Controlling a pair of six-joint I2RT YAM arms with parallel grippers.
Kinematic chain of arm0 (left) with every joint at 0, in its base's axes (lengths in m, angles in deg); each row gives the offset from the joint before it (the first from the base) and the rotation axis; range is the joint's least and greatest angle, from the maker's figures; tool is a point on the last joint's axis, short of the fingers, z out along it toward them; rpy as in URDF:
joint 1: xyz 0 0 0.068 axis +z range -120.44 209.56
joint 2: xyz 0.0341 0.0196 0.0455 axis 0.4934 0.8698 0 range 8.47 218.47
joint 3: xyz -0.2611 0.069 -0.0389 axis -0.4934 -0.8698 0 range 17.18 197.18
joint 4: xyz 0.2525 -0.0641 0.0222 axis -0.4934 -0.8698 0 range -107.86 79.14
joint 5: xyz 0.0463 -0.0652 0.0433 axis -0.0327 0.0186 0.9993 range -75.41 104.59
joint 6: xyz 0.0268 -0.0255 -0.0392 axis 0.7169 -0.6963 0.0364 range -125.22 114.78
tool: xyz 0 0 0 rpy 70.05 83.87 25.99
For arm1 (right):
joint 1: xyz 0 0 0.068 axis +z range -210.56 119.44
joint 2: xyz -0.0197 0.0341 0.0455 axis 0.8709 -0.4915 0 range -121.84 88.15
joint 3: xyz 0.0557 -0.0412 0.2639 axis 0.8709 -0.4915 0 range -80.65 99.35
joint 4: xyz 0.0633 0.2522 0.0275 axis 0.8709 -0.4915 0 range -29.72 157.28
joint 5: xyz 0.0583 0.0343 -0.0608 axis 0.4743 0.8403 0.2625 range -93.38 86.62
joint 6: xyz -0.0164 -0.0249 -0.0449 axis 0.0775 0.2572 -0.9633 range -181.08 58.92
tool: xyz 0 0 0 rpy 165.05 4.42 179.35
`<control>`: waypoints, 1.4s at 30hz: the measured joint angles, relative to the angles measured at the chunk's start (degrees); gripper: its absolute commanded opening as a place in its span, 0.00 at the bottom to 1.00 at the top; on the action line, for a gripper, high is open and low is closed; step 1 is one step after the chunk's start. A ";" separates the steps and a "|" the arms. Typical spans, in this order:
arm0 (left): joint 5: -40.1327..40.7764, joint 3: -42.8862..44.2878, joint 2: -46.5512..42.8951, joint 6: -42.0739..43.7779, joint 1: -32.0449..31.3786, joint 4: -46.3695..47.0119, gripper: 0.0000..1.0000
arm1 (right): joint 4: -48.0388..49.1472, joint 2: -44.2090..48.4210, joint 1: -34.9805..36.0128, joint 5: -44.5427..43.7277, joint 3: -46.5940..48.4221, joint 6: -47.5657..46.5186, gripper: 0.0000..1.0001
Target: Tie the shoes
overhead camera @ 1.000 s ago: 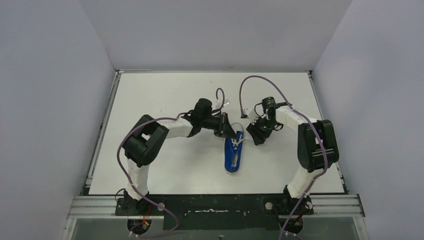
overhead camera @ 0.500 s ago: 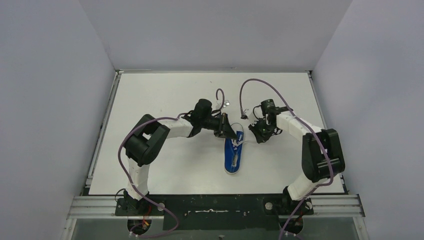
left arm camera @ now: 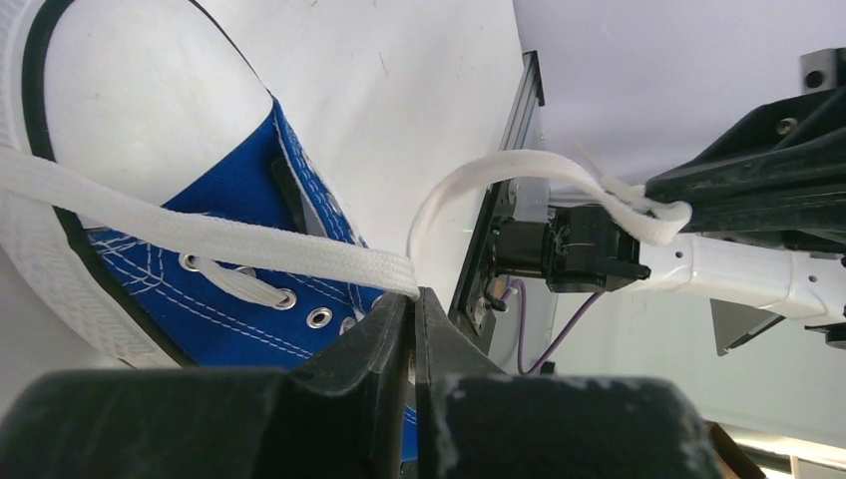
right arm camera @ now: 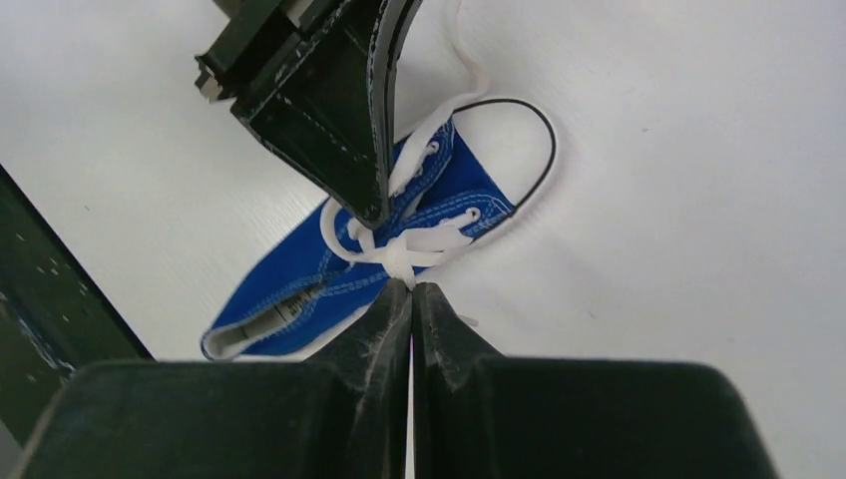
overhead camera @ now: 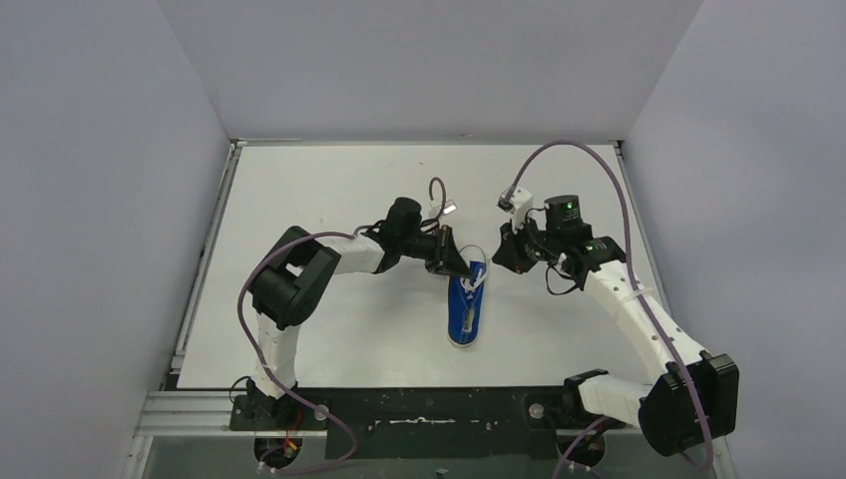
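A small blue canvas shoe point(overhead camera: 465, 311) with a white toe cap point(right arm camera: 504, 140) lies in the middle of the white table, toe pointing away from the arm bases. My left gripper point(overhead camera: 467, 273) is over its laced part and is shut on a flat white lace point(left arm camera: 249, 239) right at the fingertips point(left arm camera: 414, 291). My right gripper point(overhead camera: 498, 258) is just right of the shoe. It is shut on the bunched white lace strands point(right arm camera: 399, 261) at its tips point(right arm camera: 411, 286). A curved stretch of lace point(left arm camera: 479, 175) spans between the two grippers.
The white table point(overhead camera: 329, 180) is walled in on three sides by grey panels. An aluminium rail point(overhead camera: 205, 259) runs along its left edge, another point(overhead camera: 429, 409) along the front by the arm bases. Purple cables point(overhead camera: 589, 155) arc above both wrists.
My right gripper closed on the lace, and the right arm's elbow swung out to the near right while its wrist turned. The left arm and the shoe have stayed put.
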 measured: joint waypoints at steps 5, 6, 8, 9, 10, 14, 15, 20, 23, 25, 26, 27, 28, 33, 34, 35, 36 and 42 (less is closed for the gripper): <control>-0.90 -0.50 0.57 -1.88 0.15 2.16 0.01 | 17.20 -0.48 -0.04 -0.37 -9.22 22.21 0.00; -1.07 -0.55 0.74 -2.51 0.17 2.86 0.01 | 19.78 -0.87 -0.09 -1.55 -10.69 27.06 0.00; -1.31 -0.66 1.07 -3.65 0.22 4.22 0.01 | 23.80 -1.81 -0.42 -4.33 -12.48 35.98 0.00; -1.36 -0.87 1.09 -4.15 0.24 4.90 0.02 | 25.31 -2.34 -0.70 -5.33 -12.85 39.12 0.00; -1.53 -1.03 1.07 -4.44 0.26 5.33 0.02 | 27.02 -3.21 -1.11 -6.32 -12.96 42.49 0.00; -2.01 -1.86 1.07 -5.44 0.26 7.02 0.02 | 32.02 -6.43 -2.10 -9.09 -12.96 50.56 0.00; -2.14 -2.16 1.07 -5.62 0.26 7.50 0.02 | 32.98 -7.21 -2.19 -9.49 -12.96 51.82 0.00; -2.51 -3.69 1.07 -6.99 0.26 10.45 0.03 | 36.17 -10.99 -1.36 -10.05 -12.96 55.45 0.00; -2.60 -4.07 1.07 -7.56 0.26 12.17 0.03 | 37.09 -13.25 0.35 -10.03 -12.96 56.94 0.00; -2.62 -4.17 1.07 -7.93 0.26 13.05 0.03 | 37.18 -14.12 1.66 -10.01 -12.96 57.77 0.00; -2.62 -4.26 1.07 -8.13 0.26 13.38 0.03 | 37.42 -14.49 2.40 -10.05 -12.96 58.23 0.00; -2.60 -4.42 1.07 -8.31 0.26 13.90 0.03 | 37.57 -14.82 3.13 -10.10 -12.96 58.71 0.00; -2.62 -4.63 1.07 -8.46 0.26 14.38 0.03 | 37.62 -14.99 3.87 -10.27 -12.96 59.10 0.00; -2.60 -5.44 1.07 -8.94 0.26 15.67 0.04 | 37.42 -15.41 7.41 -12.74 -12.96 61.44 0.00; -2.60 -5.44 1.07 -9.05 0.26 15.85 0.04 | 37.27 -15.41 7.96 -13.31 -12.96 61.83 0.00; -2.62 -5.44 1.07 -9.16 0.26 16.13 0.03 | 36.92 -15.41 8.33 -13.70 -12.96 62.03 0.00; -2.62 -5.44 1.07 -9.38 0.26 16.28 0.04 | 36.30 -15.37 8.55 -14.29 -12.96 62.12 0.00; -2.51 -5.88 1.07 -9.75 0.26 16.55 0.07 | 32.22 -14.14 7.43 -16.81 -12.96 62.29 0.00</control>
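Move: The right hand pinches one lace and goes for the lace held in the left fingertips, which lies about 5 cm to its left, a centimetre or two ahead and some 8 cm lower. The shoe's toe cap is about 5 cm ahead, 4 cm left and 15 cm below the right hand; the shoe's middle is about 4 cm back, 5 cm left and 14 cm below. For the left hand, that lace is right at its fingertips. Still pinching its lace, the right hand sinks steadily by about 8 cm while it first reaches some 7 cm forward, past the toe side of the left fingertips, and turns roughly 40 degrees clockwise, its fingers tipping lower. It then sweeps left about 5 cm and back about 3 cm over the front of the shoe, easing slightly right again at the end, while the left hand keeps its pinch nearly in place, tilting only a few degrees. ##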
